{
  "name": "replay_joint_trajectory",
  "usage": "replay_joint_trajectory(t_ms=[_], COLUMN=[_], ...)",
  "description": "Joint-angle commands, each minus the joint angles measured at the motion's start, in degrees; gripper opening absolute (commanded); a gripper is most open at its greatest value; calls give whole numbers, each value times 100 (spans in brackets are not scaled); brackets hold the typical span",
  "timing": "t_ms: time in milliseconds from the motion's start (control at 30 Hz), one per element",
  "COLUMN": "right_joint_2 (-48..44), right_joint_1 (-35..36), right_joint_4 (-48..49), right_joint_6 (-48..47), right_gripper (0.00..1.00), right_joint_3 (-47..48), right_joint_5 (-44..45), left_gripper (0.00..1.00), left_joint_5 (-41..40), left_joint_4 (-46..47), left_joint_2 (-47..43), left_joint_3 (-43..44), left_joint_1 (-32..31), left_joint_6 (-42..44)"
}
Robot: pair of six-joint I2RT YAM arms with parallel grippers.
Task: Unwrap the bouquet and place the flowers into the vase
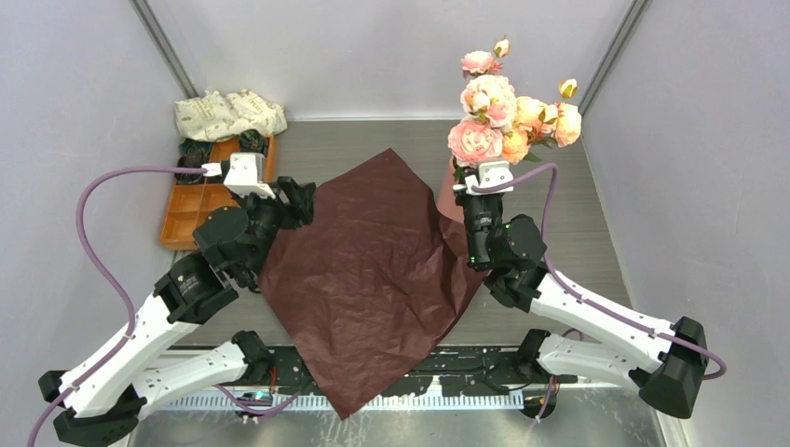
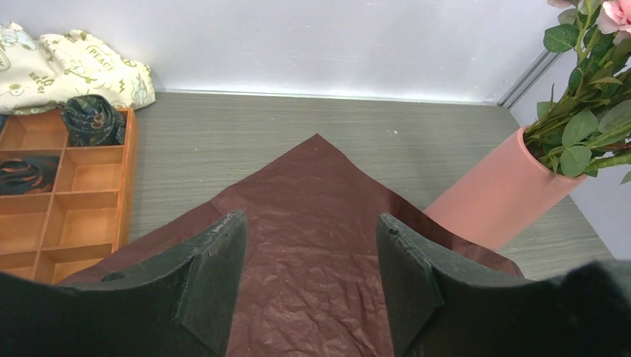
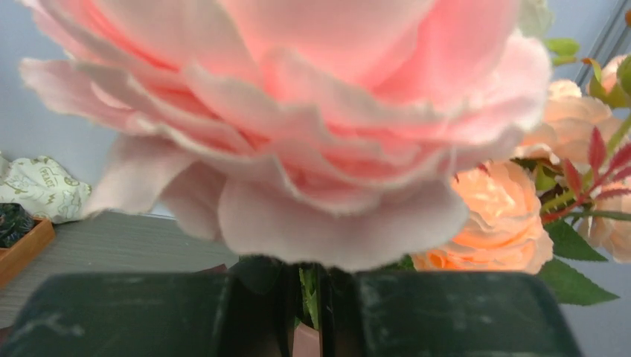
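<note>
The bouquet's dark maroon paper (image 1: 373,270) lies spread flat on the table, with nothing on it. The flowers (image 1: 508,112), pink and peach roses, stand upright in the salmon-pink vase (image 2: 498,197) at the back right. Their leafy stems (image 2: 588,111) rise out of its mouth. My right gripper (image 1: 463,182) is just above the vase rim, shut on green stems (image 3: 309,294) under a big pink rose (image 3: 298,111). In the top view only a sliver of the vase (image 1: 445,200) shows beside that gripper. My left gripper (image 2: 311,223) hangs open over the paper's left part (image 2: 312,297), holding nothing.
An orange compartment tray (image 1: 191,209) sits at the back left with a dark rolled ribbon (image 2: 93,119) in one cell. A cream patterned cloth bundle (image 1: 228,114) lies behind it. Walls close in on both sides, and the paper's near corner hangs over the table's front edge.
</note>
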Motion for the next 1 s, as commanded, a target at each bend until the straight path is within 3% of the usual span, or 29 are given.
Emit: replay_joint_trajectory(t_ms=[0,833,967], right_joint_2=[-189,237,249], right_joint_1=[-36,-160,-157], right_joint_4=[105,-646,-760], right_joint_6=[485,1656,1795], right_gripper=[1,1,10], right_joint_3=[-205,-602,-628], right_joint_5=[316,447,439], left_gripper=[64,64,64], left_joint_5=[23,-12,-21], left_joint_4=[334,334,334], left_joint_2=[0,-48,-61], left_joint_3=[8,-61,-72], left_joint_1=[-16,-16,-16], left_joint_6=[-14,-46,-46])
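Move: The right hand still holds the last pink rose by its stems, and the pink vase stands nearly beneath it: its middle is about 4 cm ahead, 1 cm to the left and some 26 cm below. The orange roses already in the vase bloom about 7 cm ahead, 10 cm to the right and 2 cm above this hand; the flattened brown wrapping paper lies some 8 cm back, 17 cm left and 37 cm below. From the idle left hand the vase is about 8 cm ahead, 29 cm right and 25 cm below. The right hand keeps its nearly closed grip on the rose stems and lowers them some 7 or 8 cm towards the mouth of the pink vase, sinking slowly at first and then faster, with only a slight creep forward. As it goes down, its upward-tilted fingers tip down by about 10 degrees towards level, so the hand comes down on the near side of the vase opening, with the pink blooms close in front of and above the fingers. ##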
